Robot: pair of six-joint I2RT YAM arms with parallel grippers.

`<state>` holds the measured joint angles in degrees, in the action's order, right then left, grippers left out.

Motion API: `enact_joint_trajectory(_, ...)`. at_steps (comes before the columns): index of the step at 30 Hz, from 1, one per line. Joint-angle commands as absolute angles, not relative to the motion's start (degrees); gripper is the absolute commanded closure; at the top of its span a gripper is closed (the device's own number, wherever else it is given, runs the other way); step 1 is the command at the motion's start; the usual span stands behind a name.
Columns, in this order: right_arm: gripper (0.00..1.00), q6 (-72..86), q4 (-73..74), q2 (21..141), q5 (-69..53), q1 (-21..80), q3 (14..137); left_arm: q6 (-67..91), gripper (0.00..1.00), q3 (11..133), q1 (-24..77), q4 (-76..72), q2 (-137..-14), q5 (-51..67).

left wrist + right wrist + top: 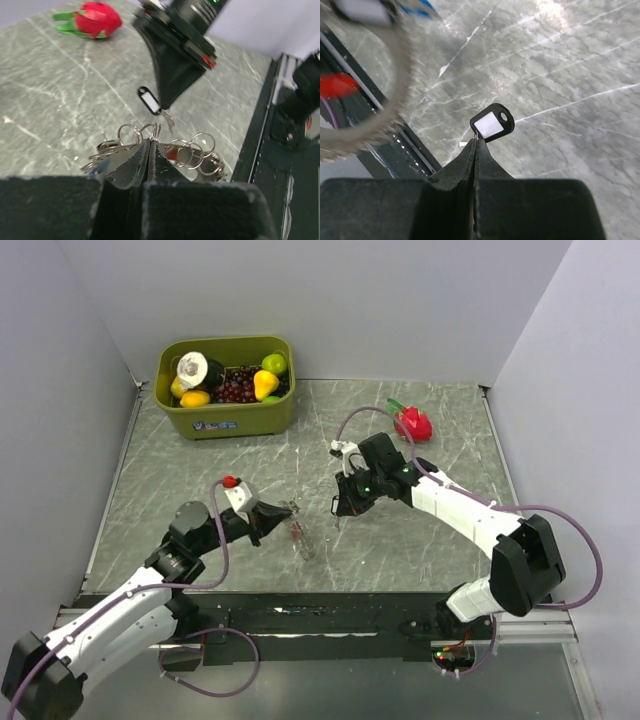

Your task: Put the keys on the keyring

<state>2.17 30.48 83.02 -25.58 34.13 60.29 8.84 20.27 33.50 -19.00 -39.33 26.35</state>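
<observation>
My left gripper (287, 511) (150, 146) is shut on the keyring (192, 150), a metal bunch of several wire rings (299, 533) held well above the table. Red and blue key heads (173, 155) show among its rings. My right gripper (339, 508) (476, 143) is shut on a black-headed key (492, 123) with a white label. It pinches the key by the blade, and the head sticks out past the fingertips. In the left wrist view that key (149, 100) hangs just above and behind the keyring, a small gap apart from it.
A green basket (225, 421) of toy fruit stands at the back left. A red toy fruit with green leaves (412, 423) (97, 20) lies at the back right. The black rail (330, 616) runs along the table's near edge.
</observation>
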Motion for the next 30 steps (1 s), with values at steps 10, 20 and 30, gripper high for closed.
enact_joint_trajectory(10, 1.00, -0.5, 23.3, 86.8, -64.1, 33.3, 57.8, -2.1, 0.99, 18.1, 38.5, -30.2, -33.0, 26.6)
enact_joint_trajectory(20, 1.00, -1.8, 25.8, 85.5, -60.6, 33.0, 59.0, -1.1, 0.99, 17.4, 38.5, -33.5, -30.1, 37.2)
enact_joint_trajectory(30, 1.00, -3.7, 25.4, 76.9, -58.4, 33.0, 57.7, -3.2, 0.99, 19.4, 38.9, -29.8, -32.9, 35.9)
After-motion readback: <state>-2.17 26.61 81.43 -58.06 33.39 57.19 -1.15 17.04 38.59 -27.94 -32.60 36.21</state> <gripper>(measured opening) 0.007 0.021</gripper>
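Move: The right hand already pinches the black-tagged key; the keyring, still hanging from the left fingertips, has its middle about 8 cm to that hand's left, 4 cm back and 4 cm higher. On the keyring, the red tag is roughly 8 cm left and 5 back, the blue tag 9 left and 2 back, both 4 cm above. From the left hand the black-tagged key lies some 10 cm right, 3 ahead and 10 below. Back and somewhat left, the right hand carries the black-tagged key about 7 cm closer in to the keyring, its fingers swinging counter-clockwise and up from steeply down, then pauses and rises to end some 5 cm higher. The left hand keeps its pinch on the keyring, edging right, then drawing back about 5 cm and up, tipping upward and turning slightly clockwise. ##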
